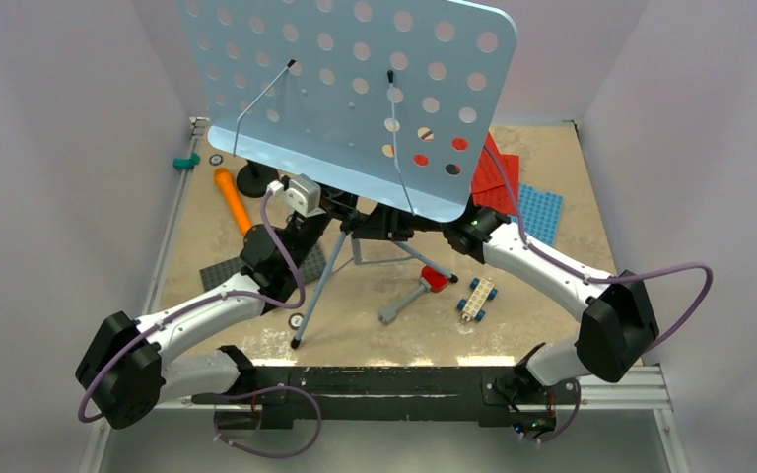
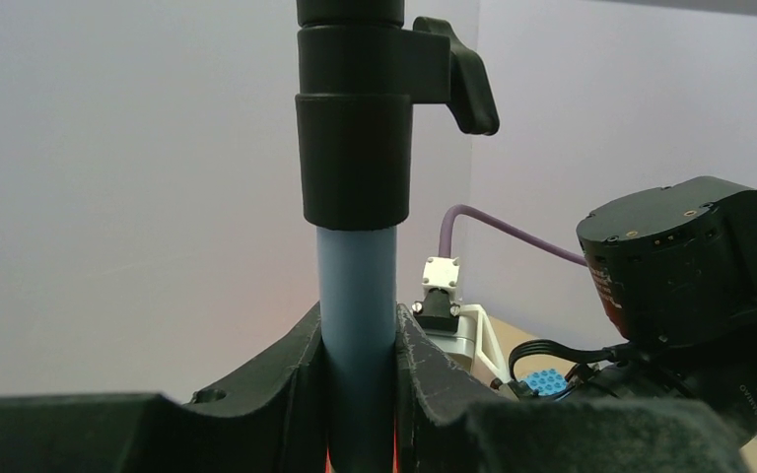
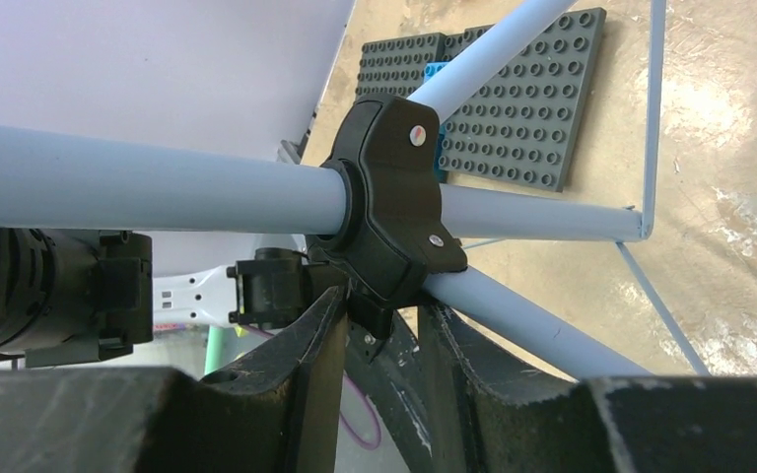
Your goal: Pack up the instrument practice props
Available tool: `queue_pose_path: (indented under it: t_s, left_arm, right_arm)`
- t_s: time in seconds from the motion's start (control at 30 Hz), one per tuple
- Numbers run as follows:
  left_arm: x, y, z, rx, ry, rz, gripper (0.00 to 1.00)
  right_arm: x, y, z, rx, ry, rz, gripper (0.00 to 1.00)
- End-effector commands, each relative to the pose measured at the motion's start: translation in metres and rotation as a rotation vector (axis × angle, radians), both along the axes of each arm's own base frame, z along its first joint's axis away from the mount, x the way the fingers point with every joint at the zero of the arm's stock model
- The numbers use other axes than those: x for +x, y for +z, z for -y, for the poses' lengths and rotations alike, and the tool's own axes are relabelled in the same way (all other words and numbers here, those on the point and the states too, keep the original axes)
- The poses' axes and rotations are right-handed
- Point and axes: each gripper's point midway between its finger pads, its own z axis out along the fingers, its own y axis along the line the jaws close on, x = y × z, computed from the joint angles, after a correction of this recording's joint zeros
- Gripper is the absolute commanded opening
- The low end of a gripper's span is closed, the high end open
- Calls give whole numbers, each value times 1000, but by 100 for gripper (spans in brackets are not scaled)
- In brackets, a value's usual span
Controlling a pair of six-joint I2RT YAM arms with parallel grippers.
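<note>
The pale-blue perforated music stand (image 1: 355, 89) stands upright mid-table on its grey tripod (image 1: 320, 286). My left gripper (image 2: 358, 335) is shut on the stand's blue-grey pole (image 2: 357, 276), just below the black clamp collar (image 2: 355, 148). My right gripper (image 3: 382, 310) comes from the other side. Its fingertips press on the lower part of the black tripod hub (image 3: 384, 207) where the legs meet. Red building plates (image 1: 498, 172) lie behind the stand at the right. The orange microphone (image 1: 232, 197) and the black round-based mic stand (image 1: 254, 179) sit at the back left.
A grey studded plate (image 1: 232, 271) lies under my left arm and a blue one (image 1: 540, 212) at the right. A red-headed hammer (image 1: 419, 291) and a small white-and-blue wheeled block (image 1: 476, 299) lie between the tripod legs and the right arm. A green piece (image 1: 185, 161) is by the left wall.
</note>
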Motion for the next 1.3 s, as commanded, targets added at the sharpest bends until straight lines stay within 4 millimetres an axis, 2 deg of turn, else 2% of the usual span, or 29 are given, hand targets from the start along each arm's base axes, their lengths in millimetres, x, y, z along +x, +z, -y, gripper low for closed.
queue_pose_path:
  t_s: [0.0, 0.07, 0.17, 0.2, 0.37, 0.53, 0.7, 0.87, 1.03, 1.27]
  left_arm:
    - [-9, -50, 21, 125, -102, -105, 0]
    - [-11, -51, 24, 132, -123, -104, 0]
    - [-10, -52, 24, 134, -126, -110, 0]
    - [-10, -52, 25, 136, -126, -115, 0]
    - [-8, -51, 25, 146, -125, -125, 0]
    - [-9, -48, 29, 154, -153, -129, 0]
    - [-13, -48, 37, 149, -201, -135, 0]
    - [-16, -48, 41, 150, -229, -140, 0]
    - [-4, -50, 39, 117, -192, -211, 0]
    - [1, -57, 43, 104, -194, -277, 0]
  right_arm:
    - [28, 24, -5, 28, -32, 122, 32]
    - [31, 25, -6, 20, -21, 149, 24]
    - [34, 26, -4, -2, -19, 208, 4]
    - [36, 25, -2, -15, -26, 228, 0]
    - [52, 24, 20, -120, -106, 405, 0]
    - [71, 14, 59, -297, -232, 726, 0]
    - [83, 9, 83, -440, -276, 1010, 0]
    - [85, 10, 90, -514, -295, 1143, 0]
    - [85, 9, 92, -657, -310, 1332, 0]
    - [80, 33, 101, -908, -376, 1606, 0]
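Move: The black tripod knob sits almost between the right fingertips, about 1 cm to their left at their height, with the hub some 3 cm left. The red-and-grey hammer lies roughly 7 cm right of the hand, 6 cm back and 22 cm below; the cream wheeled block about 21 cm right, 6 cm back and equally low. From the left hand, the knob is some 4 cm back, 2 cm right and 13 cm below. The tripod knob is pinched as the right fingers close from partly open; then the right wrist rolls about 80 degrees, counter-clockwise as seen from behind the hand along its fingers, drifting some 2 cm right and slightly forward. The left hand keeps its grip on the stand's pole above the hub, shifting about 1.5 cm right, then 1 cm forward. ##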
